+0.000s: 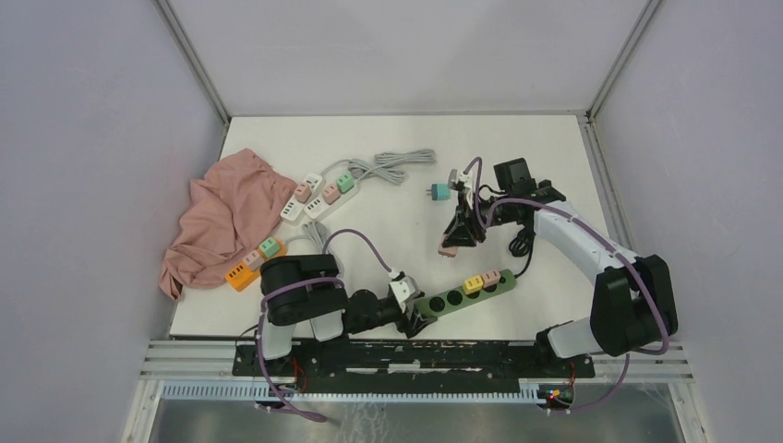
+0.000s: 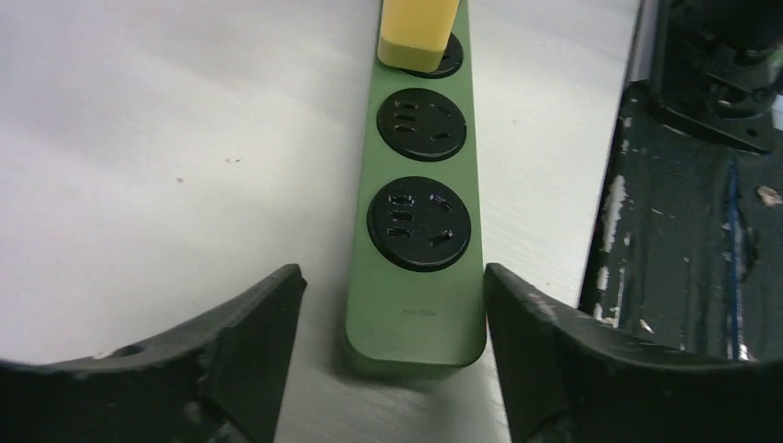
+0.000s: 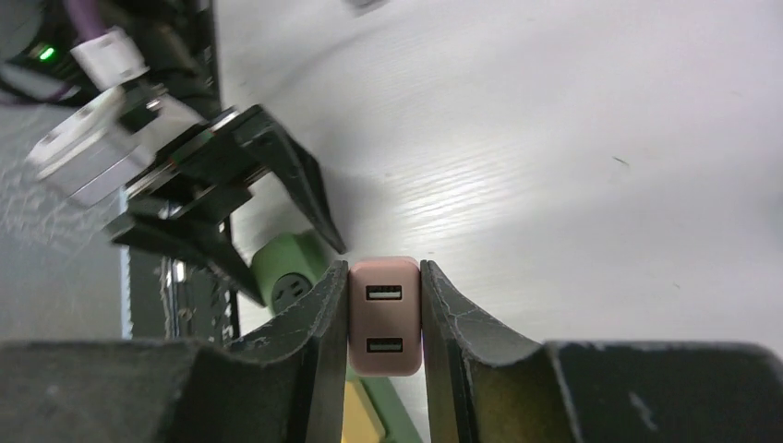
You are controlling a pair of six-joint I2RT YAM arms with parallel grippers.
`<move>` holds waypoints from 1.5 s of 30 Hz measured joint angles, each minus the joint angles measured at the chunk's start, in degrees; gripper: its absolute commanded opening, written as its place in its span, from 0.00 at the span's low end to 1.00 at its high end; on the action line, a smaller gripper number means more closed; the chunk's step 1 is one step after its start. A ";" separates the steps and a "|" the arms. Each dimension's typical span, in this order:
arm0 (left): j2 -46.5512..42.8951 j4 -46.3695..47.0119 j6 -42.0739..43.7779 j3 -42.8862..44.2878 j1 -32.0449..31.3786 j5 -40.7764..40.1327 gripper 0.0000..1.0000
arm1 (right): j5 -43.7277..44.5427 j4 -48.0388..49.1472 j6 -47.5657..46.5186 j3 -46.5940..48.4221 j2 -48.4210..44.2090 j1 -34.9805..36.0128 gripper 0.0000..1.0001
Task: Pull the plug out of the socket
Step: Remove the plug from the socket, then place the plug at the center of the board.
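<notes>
A green power strip (image 1: pixel 452 295) lies near the table's front edge with a yellow plug (image 1: pixel 473 283) and a pink plug (image 1: pixel 492 276) standing in it. My left gripper (image 1: pixel 417 320) is open, its fingers on either side of the strip's (image 2: pixel 415 295) near end. That view shows two bare sockets and the yellow plug (image 2: pixel 417 32) beyond them. My right gripper (image 1: pixel 454 242) hangs behind the strip, shut on another pink plug (image 3: pixel 385 318) with two USB ports. This plug (image 1: pixel 448 249) is apart from the strip.
A pink cloth (image 1: pixel 222 217) lies at the left, beside white power strips (image 1: pixel 314 194) with plugs and an orange strip (image 1: pixel 245 272). A teal plug (image 1: pixel 439 192) and a grey cable (image 1: pixel 392 166) lie farther back. A metal rail (image 1: pixel 415 355) borders the near edge.
</notes>
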 measured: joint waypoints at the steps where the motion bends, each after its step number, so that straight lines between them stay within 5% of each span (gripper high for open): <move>1: -0.11 0.02 -0.15 0.00 0.04 -0.48 0.85 | 1.09 2.21 3.04 -0.17 0.31 -0.68 0.01; 13: -10.19 -7.04 -0.28 -3.26 0.15 -5.40 0.89 | 19.69 24.41 34.16 4.07 16.35 -2.86 0.07; 18: -19.23 -13.31 -0.26 -4.55 0.15 -6.67 0.89 | 24.81 29.40 42.84 11.19 25.64 -3.80 0.22; 25: -29.42 -23.02 -0.17 -4.68 0.15 -7.89 0.89 | 27.04 31.50 49.31 14.95 33.05 -4.37 0.58; 30: -34.88 -28.24 -0.15 -4.90 0.15 -8.61 0.89 | 28.59 28.85 47.67 15.96 33.16 -4.85 0.79; 38: -40.85 -31.69 -0.79 -5.16 0.15 -8.55 0.92 | 28.20 20.98 38.25 16.13 27.58 -10.12 0.79; 45: -42.25 -30.80 -5.46 -5.62 0.15 -8.63 0.99 | 19.54 6.34 19.21 15.74 12.26 -12.61 0.78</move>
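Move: The right hand, the pink plug already in its fingers, makes for bare table about 20 cm ahead, 1 cm right and 13 below. The teal plug lies just beyond, 26 ahead and 1 right; the strip's yellow plug is 3 back and 6 right, its seated pink plug 1 back and 10 right. From the left hand, loosening around the strip's near end, that bare spot is roughly 31 ahead and 6 right. The right hand sets the pink plug on the table just short of the teal one: about 20 cm forward and 10 down, turning nearly 50 degrees clockwise, then the fingers open and it backs off up and right, turning partly back. Meanwhile the left fingers open wide, leave the strip's end and rise some 9 cm, easing left. ##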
